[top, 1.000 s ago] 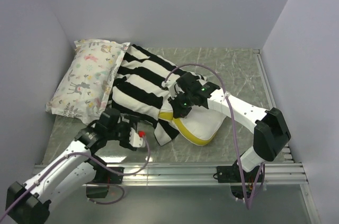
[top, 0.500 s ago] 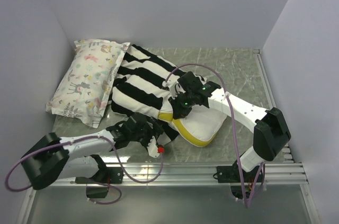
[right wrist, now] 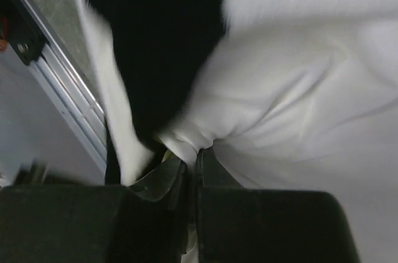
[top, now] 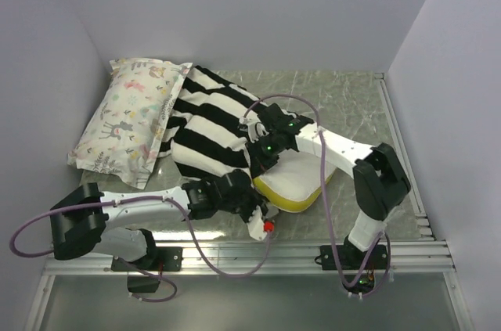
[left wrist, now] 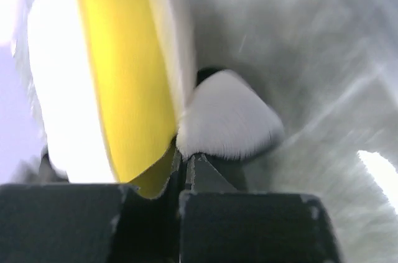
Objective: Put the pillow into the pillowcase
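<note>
The black-and-white striped pillowcase point(top: 210, 124) lies bunched mid-table, its near end over the cream pillow point(top: 296, 178) with the yellow band point(top: 291, 203). At the case's near corner, beside the yellow band point(left wrist: 124, 76), sits my left gripper point(top: 252, 207). In the left wrist view this gripper point(left wrist: 188, 154) is shut, with a white fabric corner of the pillowcase point(left wrist: 227, 123) pinched at its tips. My right gripper point(top: 264, 160) is at the case's edge on top of the pillow. Seen from the right wrist, it point(right wrist: 191, 156) is shut on a white fold of the pillowcase point(right wrist: 205, 132) next to a black stripe.
A smaller pastel animal-print pillow point(top: 133, 120) leans at the back left, against the left wall. Metal rails point(top: 313, 251) run along the table's near edge. Walls close in on the left, back and right. Cables loop over both arms.
My left arm swung right along the front to the pillowcase's near corner and its jaws closed there. The right gripper stayed nearly in place, still gripping the case.
</note>
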`<state>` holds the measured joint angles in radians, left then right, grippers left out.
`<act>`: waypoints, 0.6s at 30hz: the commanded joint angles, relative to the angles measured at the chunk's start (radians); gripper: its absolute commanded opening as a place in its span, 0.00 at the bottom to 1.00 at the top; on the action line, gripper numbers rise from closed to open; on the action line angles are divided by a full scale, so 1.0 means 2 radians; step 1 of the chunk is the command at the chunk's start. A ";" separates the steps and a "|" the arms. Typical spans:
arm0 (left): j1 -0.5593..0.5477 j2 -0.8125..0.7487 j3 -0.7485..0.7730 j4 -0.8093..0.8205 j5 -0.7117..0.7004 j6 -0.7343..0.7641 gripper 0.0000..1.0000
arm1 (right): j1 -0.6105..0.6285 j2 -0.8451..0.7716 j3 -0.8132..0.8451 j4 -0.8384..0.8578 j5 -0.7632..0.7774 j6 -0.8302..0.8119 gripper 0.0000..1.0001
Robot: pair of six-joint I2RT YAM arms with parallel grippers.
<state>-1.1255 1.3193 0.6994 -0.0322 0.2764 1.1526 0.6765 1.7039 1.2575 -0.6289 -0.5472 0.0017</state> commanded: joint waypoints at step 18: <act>-0.118 -0.063 0.090 -0.121 0.041 -0.275 0.39 | -0.008 0.000 -0.014 0.118 -0.035 0.092 0.48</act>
<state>-1.3609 1.3006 0.7643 -0.1993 0.2131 0.7677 0.6781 1.8397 1.2217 -0.4690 -0.6613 0.2871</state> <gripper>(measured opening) 0.347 0.362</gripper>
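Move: The left fingers already pinch the striped pillowcase's near corner; the front rail they draw it towards is about 10 cm back and 8 cm below. The pillow's bare yellow-edged part is centred some 9 cm ahead and 7 cm right of them. From the right hand, gripping cloth at the mouth, that bare part is about 10 cm right and 4 cm back, while the pillowcase's body lies some 15 cm left and 10 cm ahead. Left drags the pillowcase corner back some 8 cm, right sinks about 3 cm and shifts left, then both open. ##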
